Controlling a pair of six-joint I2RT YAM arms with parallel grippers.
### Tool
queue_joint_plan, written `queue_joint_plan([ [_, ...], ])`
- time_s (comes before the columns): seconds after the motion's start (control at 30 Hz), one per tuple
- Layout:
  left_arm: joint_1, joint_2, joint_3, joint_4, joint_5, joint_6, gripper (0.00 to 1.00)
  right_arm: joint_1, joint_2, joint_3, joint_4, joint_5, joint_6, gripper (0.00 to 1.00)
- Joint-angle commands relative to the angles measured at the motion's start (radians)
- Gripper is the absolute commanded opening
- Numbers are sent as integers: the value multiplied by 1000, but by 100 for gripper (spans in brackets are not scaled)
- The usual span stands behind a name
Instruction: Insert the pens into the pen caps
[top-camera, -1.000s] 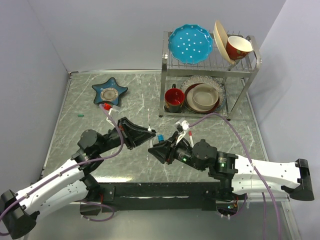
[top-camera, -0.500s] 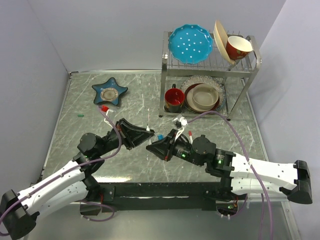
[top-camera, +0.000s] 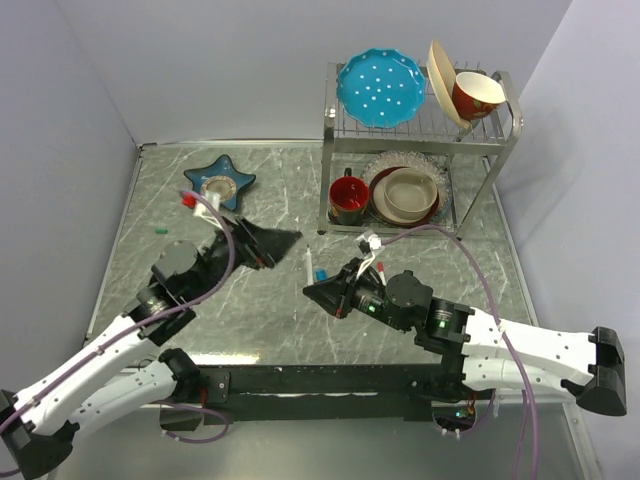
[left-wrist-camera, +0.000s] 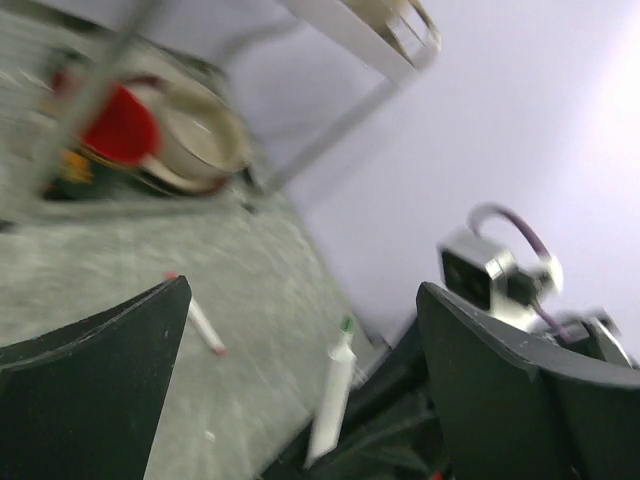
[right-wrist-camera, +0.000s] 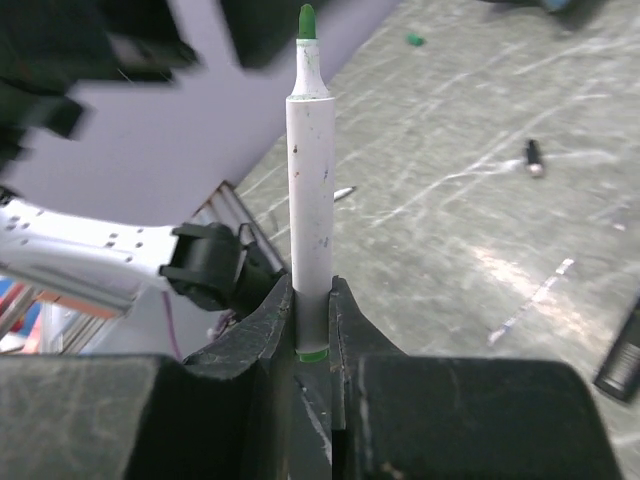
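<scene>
My right gripper (top-camera: 316, 290) is shut on a white pen (top-camera: 308, 265) with a green tip. The pen stands straight out of the jaws in the right wrist view (right-wrist-camera: 311, 200), gripped near its base by the gripper (right-wrist-camera: 312, 300). My left gripper (top-camera: 280, 243) is open and empty, a short way left of the pen. Its view shows the same pen (left-wrist-camera: 335, 400) between its spread fingers (left-wrist-camera: 120, 340). A red-tipped pen (top-camera: 381, 268) lies on the table and shows in the left wrist view (left-wrist-camera: 205, 325). A small blue cap (top-camera: 320, 273) lies by the pen. A teal cap (top-camera: 160, 231) lies far left (right-wrist-camera: 413, 40). A small black cap (right-wrist-camera: 533, 155) lies on the table.
A metal dish rack (top-camera: 500, 140) with plates, bowls and a red mug (top-camera: 348, 197) stands at the back right. A blue star-shaped dish (top-camera: 218, 183) sits at the back left. A thin pen (right-wrist-camera: 530, 300) and a black object (right-wrist-camera: 625, 360) lie near the right gripper.
My left gripper has drawn back to the left and away from the right gripper. The right gripper has stayed near the table's middle, and the white pen now stands free.
</scene>
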Motion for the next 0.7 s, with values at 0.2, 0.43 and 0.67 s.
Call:
queue_joint_plan([
  [0.2, 171, 129, 244, -406, -553, -107, 92, -15, -177, -35, -102, 90, 0, 0],
  [0.43, 639, 486, 432, -648, -541, -189, 82, -13, -274, -74, -121, 82, 0, 0],
  [0.67, 970, 748, 529, -636, -403, -186, 50, -13, -325, -94, -110, 76, -7, 0],
])
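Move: The green cap lies on the table about 34 cm to the left of the left hand, 22 ahead and some 32 below. The star dish is roughly 14 cm farther out than the cap and 14 to its right; a small black cap lies 25 cm to the green cap's right and 8 nearer the base. From the right hand, already holding the white pen, the green cap is about 35 cm left, 29 ahead and 25 below. Left hand sweeps some 40 cm left, forward and down towards the green cap; right hand carries pen rightward. ##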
